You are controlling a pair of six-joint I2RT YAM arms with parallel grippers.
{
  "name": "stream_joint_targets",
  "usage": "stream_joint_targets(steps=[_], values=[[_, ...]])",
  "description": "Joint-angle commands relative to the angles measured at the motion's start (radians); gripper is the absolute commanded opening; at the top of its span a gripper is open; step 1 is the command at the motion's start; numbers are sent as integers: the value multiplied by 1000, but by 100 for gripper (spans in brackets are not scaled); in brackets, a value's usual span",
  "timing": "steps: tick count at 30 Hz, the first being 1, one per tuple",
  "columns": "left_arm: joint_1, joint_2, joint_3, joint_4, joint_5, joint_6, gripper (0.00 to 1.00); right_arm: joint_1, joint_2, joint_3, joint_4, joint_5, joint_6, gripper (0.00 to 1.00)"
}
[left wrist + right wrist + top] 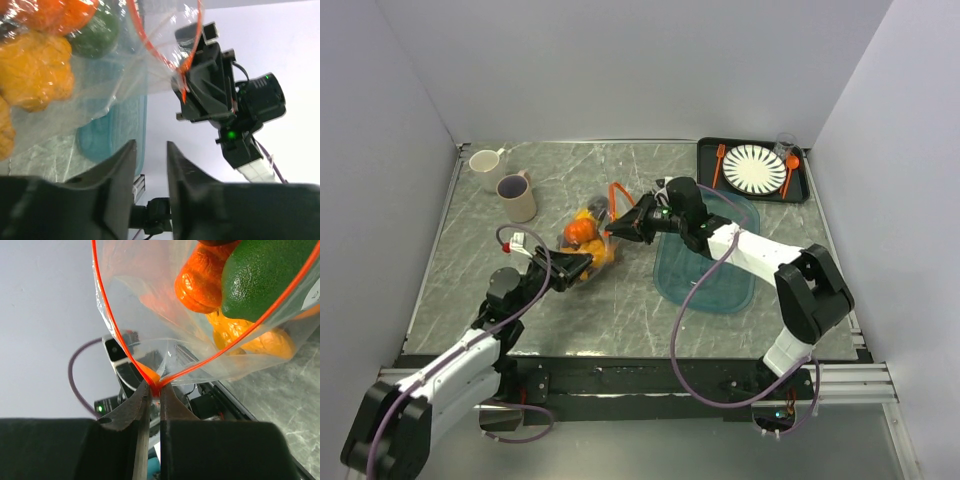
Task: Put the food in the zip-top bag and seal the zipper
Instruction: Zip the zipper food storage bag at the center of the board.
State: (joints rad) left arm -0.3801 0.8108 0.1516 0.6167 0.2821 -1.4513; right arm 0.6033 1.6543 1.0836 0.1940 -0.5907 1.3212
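Observation:
The zip-top bag [600, 222] lies mid-table, clear plastic with the food [582, 233] inside. In the wrist views the food shows as yellow [35, 70], green [265, 275] and orange [200, 285] pieces behind the plastic. My right gripper [620, 226] [155, 387] is shut on one end of the orange-red zipper [195, 366], where the two strips meet; from there the mouth gapes wide. At the bag's near left side, my left gripper [577, 267] [151, 147] is open, a clear gap between its fingers and nothing in them. The bag hangs above and left of it in the left wrist view.
A translucent teal tray [705, 265] lies right of the bag, under the right arm. Two mugs [487, 165] [517, 197] stand at the back left. A black tray [706, 150] at the back right holds a striped plate, an orange fork, a spoon and a glass.

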Motion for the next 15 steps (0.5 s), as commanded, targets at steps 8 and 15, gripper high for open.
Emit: stream_joint_targets(steps=[8, 15], values=[[3, 303, 135, 336, 57, -29, 64, 13, -110, -37, -28, -1, -54, 4], [1, 366, 158, 390, 92, -118, 73, 13, -114, -24, -62, 9, -82, 5]])
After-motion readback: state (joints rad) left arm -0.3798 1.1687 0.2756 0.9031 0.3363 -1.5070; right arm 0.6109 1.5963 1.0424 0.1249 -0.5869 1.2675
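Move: The zipper end pinched in the right fingers lies about 6 cm ahead of the left hand, 5 cm to its right and 2 cm above. The tomato in the bag sits 6 cm ahead of the left hand, 2 cm to its left and 10 cm below; the yellow gourd is 2 cm ahead, 1 cm right, also 10 cm down. From the right hand, the blue tray is some 22 cm right, 5 cm back and 18 cm below. Forward and to the right, about 4.5 cm in all, the left hand closes in on the pinched zipper end, dipping slightly before rising, while its already parted fingers spread much wider. The right hand keeps its pinch on the zipper and draws back about 2 cm, sinking and shifting right slightly. ##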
